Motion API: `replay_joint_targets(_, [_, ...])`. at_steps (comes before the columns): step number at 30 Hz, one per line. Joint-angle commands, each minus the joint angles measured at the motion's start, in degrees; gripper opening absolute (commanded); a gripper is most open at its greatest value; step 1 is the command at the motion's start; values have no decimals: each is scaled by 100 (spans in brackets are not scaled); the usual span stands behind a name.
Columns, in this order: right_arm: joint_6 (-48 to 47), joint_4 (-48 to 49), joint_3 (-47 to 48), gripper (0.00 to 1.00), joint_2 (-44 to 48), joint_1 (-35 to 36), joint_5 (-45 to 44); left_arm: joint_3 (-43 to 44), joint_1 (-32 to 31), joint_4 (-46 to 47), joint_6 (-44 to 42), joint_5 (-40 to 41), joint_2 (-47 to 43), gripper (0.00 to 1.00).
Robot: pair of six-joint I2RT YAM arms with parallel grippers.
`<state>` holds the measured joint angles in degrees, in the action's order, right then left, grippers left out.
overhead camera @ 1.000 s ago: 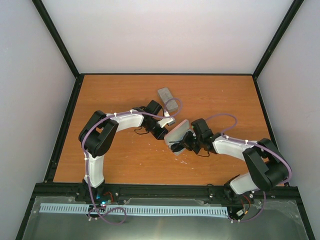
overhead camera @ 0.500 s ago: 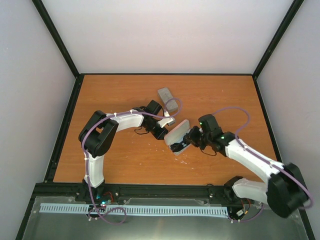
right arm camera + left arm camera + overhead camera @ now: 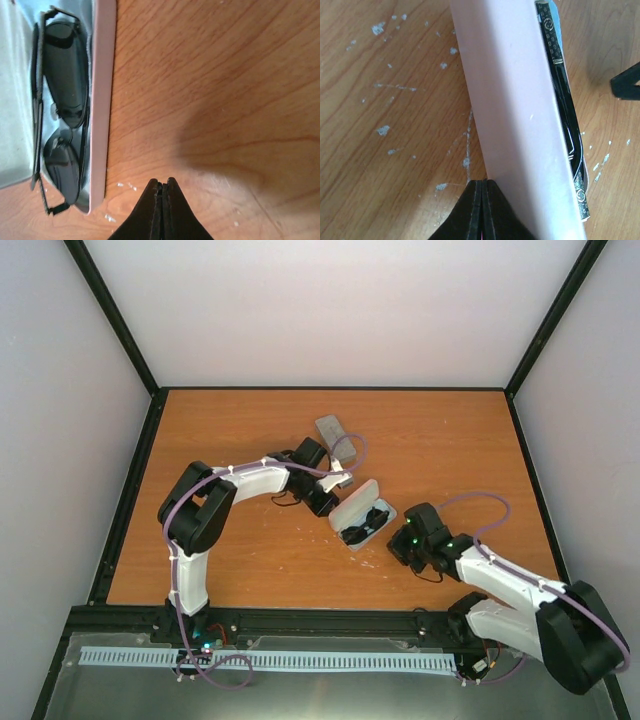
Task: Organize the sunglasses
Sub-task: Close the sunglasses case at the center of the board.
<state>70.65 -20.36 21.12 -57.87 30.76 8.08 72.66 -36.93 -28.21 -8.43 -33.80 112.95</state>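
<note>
The sunglasses (image 3: 366,526) lie folded inside an open pink case (image 3: 352,508) at the table's middle. In the right wrist view the sunglasses (image 3: 62,115) rest on a light-blue lining behind the case rim (image 3: 102,100). My left gripper (image 3: 332,506) is shut, and its tips (image 3: 485,181) touch the outside of the case wall (image 3: 515,110); the sunglasses' patterned arm (image 3: 563,100) shows beyond that wall. My right gripper (image 3: 395,543) is shut and empty. It hangs over bare wood (image 3: 162,181), to the right of the case and apart from it.
A grey oblong case (image 3: 335,437) lies behind the left wrist. The wooden table is bounded by a black frame (image 3: 130,490) and white walls. The wood (image 3: 225,100) to the right of the pink case carries small white specks.
My right arm has drawn back from the pink case toward the near right, with its gripper shut. The case now lies uncovered with the sunglasses in it. The left arm has hardly moved.
</note>
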Motion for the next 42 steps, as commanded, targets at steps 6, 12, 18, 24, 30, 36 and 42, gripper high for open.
replay_joint_targets(6, [-72, 1844, 28, 3, -1510, -27, 105, 327, -234, -96, -10, 122, -284, 5])
replay_joint_targets(12, [-150, 2216, 85, 3, -2067, -28, 172, 464, -261, -175, -26, 211, -252, 5])
replay_joint_targets(18, [-205, 2176, 75, 3, -1961, -27, 119, 660, -419, -256, -40, 297, -133, 5])
replay_joint_targets(24, [-245, 2225, 67, 3, -1905, -27, 110, 932, -835, -317, -38, 344, 123, 5])
replay_joint_targets(30, [-320, 2129, 139, 3, -1772, -27, 33, 848, -1009, -265, -36, 346, 208, 4])
replay_joint_targets(36, [-404, 1610, 206, 3, -1349, -27, -69, 621, -1009, -236, -59, 488, 117, 3])
replay_joint_targets(42, [-578, -262, 606, 11, 97, -39, -725, 1033, -863, -359, -63, 580, -181, 9])
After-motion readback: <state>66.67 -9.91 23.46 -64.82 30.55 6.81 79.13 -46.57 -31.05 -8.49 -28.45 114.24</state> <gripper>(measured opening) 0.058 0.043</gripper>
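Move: The open pink lid of the sunglasses case stands about 4 cm to the right of the left hand and 3 cm ahead, its middle at nearly fingertip height. The case bottom with the sunglasses lies roughly 8 cm right of the left hand, 2 cm back and 3 cm lower; the grey case is some 17 cm straight ahead of that hand. From the right hand, the case bottom is about 7 cm left, 5 cm ahead and 3 cm lower, the lid some 10 cm left and 8 cm ahead. With its fingers kept shut, the left hand eases up beside the lid's outer face, then sweeps about 6 cm to the right and 3 cm back across the case, turning slightly clockwise, to swing the lid over, and sinks the last couple of centimetres onto its top. The shut right hand first drops low and comes some 6 cm forward and left to the right side of the case bottom, stays there as a stop through the left hand's sweep, then starts to rise and draw back to the right. ##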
